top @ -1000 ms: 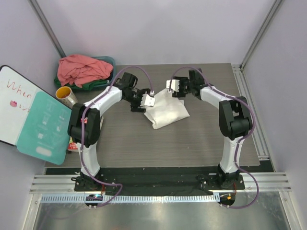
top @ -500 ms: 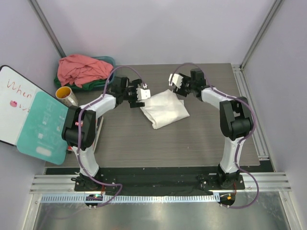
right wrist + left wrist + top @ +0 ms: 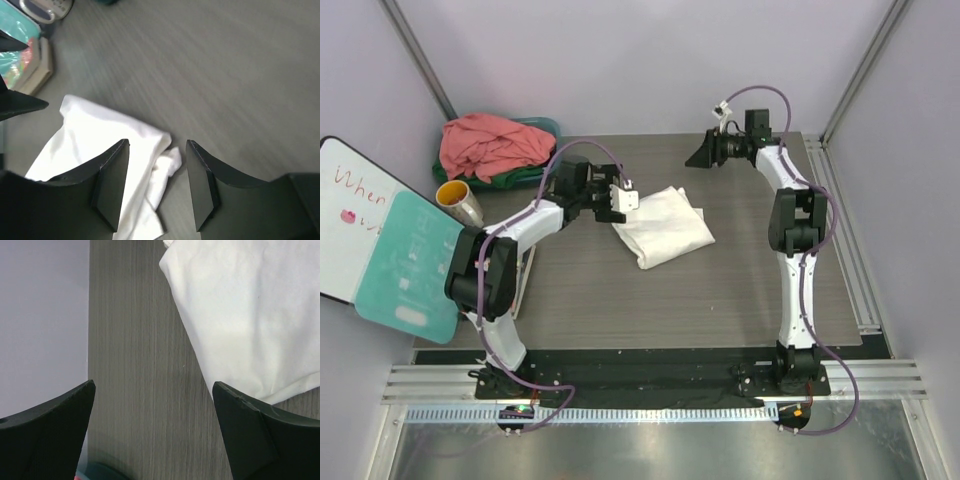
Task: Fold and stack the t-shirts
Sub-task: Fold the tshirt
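Observation:
The white t-shirt [image 3: 665, 226] lies folded mid-table; in the left wrist view it [image 3: 250, 315] fills the upper right. My left gripper [image 3: 620, 200] sits at its left edge, open, with only bare table between the jaws [image 3: 154, 385]. My right gripper [image 3: 703, 155] hangs raised at the back, beyond the shirt's far corner. It is open [image 3: 157, 145], and the white t-shirt [image 3: 95, 135] shows well below it. A salmon-pink t-shirt [image 3: 490, 143] is heaped at the back left with a dark green one [image 3: 525, 178] under it.
The teal basin [image 3: 548, 128] holds the heaped shirts at the back left corner. A gold cup [image 3: 456, 199], a whiteboard [image 3: 345, 205] and a teal card [image 3: 410, 265] stand along the left edge. Metal frame posts rise at the back corners.
My left gripper opened wider and rose a little. My right arm turned its wrist and moved a little toward the back.

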`<state>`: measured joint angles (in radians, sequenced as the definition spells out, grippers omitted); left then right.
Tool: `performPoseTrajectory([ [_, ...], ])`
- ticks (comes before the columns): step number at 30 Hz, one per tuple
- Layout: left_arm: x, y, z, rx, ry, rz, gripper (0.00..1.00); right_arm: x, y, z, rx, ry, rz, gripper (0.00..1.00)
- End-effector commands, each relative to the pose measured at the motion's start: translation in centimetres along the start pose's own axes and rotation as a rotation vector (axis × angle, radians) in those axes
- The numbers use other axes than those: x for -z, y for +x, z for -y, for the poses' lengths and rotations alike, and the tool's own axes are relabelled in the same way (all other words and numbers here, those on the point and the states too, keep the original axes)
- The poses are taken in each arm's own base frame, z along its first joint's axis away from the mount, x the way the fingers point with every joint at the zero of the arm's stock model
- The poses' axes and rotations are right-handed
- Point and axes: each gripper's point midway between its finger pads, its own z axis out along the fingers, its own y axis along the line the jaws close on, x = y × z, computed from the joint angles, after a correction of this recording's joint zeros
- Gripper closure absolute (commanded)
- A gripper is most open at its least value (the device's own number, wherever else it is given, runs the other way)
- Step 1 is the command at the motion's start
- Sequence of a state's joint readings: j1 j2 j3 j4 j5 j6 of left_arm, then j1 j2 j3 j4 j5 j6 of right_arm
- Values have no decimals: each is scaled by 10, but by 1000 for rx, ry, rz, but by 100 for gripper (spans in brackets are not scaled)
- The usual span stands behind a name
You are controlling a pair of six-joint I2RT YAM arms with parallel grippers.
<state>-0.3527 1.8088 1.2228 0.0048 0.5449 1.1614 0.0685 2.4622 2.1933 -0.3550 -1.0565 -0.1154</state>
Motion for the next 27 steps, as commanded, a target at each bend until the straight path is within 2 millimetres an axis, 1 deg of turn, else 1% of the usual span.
performPoseTrajectory([
  [1,19,-23,-20,-86,-31,9,0,-10,21,-32,-267,-181,-48,45],
  [7,22,-28,-7,-126,2,-5,0,-15,29,-39,-275,-212,-62,47],
  [13,19,-35,-2,-139,12,0,0,-16,44,-42,-312,-214,-84,50],
  [15,18,-35,-1,-136,14,1,0,-15,45,-45,-310,-216,-87,50],
  [16,19,-35,0,-137,14,1,0,-17,50,-45,-312,-210,-94,50],
  [18,19,-35,1,-134,16,1,0,-18,53,-44,-316,-207,-98,50],
  [23,22,-37,5,-127,18,4,0,-20,54,-38,-293,-184,-98,50],
  [27,24,-37,6,-126,18,2,0,-23,56,-39,-295,-182,-105,50],
])
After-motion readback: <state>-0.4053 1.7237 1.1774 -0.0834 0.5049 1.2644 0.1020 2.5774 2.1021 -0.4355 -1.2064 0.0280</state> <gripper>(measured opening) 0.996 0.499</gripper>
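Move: The white t-shirt lies folded with its middle about 17 cm back, 9 cm left and 12 cm below the right hand. Its far corner is nearer, roughly 7 cm back, 7 cm left and 11 cm below. The left gripper hangs about level in height, some 11 cm back and 22 cm left. From the left hand the t-shirt's middle is about 6 cm back, 13 cm right and 12 cm below. The right hand heads for the t-shirt's far corner, dropping quickly about 8 cm while drawing back some 5 cm and edging left, its fingers tipping steeper by about 25 degrees, half open throughout; contact can't be made out. The left hand eases back about 3 cm beside the cloth, fingers kept wide open. ##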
